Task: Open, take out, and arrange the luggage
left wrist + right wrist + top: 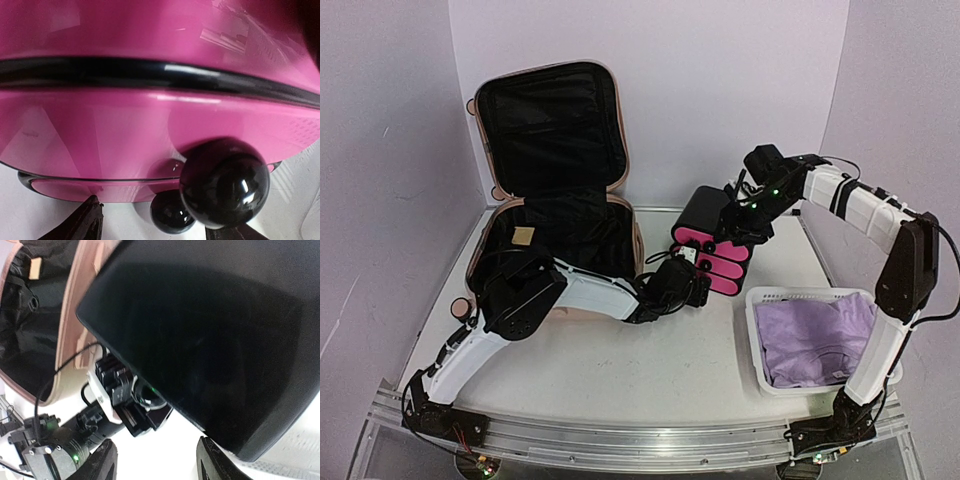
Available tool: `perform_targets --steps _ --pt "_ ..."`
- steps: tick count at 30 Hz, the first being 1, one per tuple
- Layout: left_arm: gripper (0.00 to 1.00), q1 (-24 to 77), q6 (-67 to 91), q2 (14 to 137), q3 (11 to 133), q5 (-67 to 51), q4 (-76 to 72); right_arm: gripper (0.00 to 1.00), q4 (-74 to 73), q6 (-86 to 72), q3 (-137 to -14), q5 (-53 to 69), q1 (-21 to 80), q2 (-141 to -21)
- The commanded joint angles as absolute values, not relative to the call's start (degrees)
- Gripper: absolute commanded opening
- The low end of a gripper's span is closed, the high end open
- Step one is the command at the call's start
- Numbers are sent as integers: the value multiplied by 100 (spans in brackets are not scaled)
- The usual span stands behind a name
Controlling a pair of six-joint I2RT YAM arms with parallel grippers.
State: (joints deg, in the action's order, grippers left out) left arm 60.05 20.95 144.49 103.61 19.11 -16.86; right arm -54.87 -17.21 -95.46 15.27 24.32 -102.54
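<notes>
The pale pink luggage (pixel 556 140) lies open at the back left, its lid upright against the wall and black lining showing; its pink rim (pixel 70 340) also shows in the right wrist view. A black-and-pink drawer box (pixel 705 215) stands right of it. My left gripper (pixel 696 286) is open at the pink drawer fronts (pixel 125 130), with a big black knob (pixel 225 182) just above its right fingertip (pixel 235 233). My right gripper (pixel 752 222) is open over the box's black top (pixel 210 340), with white table between its fingers (pixel 97 462).
A white perforated basket (pixel 756 335) holding a purple cloth (pixel 815 340) sits at the front right beside the right arm's base. A smaller black knob (pixel 172 212) shows on the drawer below. Walls close in behind and on both sides.
</notes>
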Motion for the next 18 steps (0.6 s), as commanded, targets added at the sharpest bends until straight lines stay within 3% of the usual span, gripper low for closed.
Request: perform_targets --steps 1,13,18 --pt "68 5977 2136 14511 10703 1925 -1793 55 -5704 -1793 -9457 1478 2441 -10169" --pt "37 5968 1986 14318 10486 1756 -1784 55 -5678 -1817 -9462 1417 2435 -10187" --pt "30 5977 1960 13931 9999 1670 -1793 55 -5601 -1852 -9457 1355 2439 -10160"
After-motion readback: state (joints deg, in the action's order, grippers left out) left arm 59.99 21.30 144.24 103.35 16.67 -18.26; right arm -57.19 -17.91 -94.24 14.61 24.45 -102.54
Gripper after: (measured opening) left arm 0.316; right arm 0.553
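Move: The round knob of the bottom drawer is just off my left fingertips, about 2 cm ahead and 2 cm right, level with them. The middle knob is some 6 cm above that one, and the drawer stack's middle lies 9 cm ahead of my left hand and 4 cm right. From my right hand, the stack's middle is about 6 cm ahead, 5 cm left and 10 cm down; the bottom knob is 1 cm ahead, 7 cm left, 14 cm down. I close my left fingers around the bottom drawer's knob, from wide open to about a third, while that hand shifts barely 1 cm right and up and eases back slightly at the end. My right hand, half open over the stack's near right corner, first settles about 1 cm back and 1 cm down, then holds there. ##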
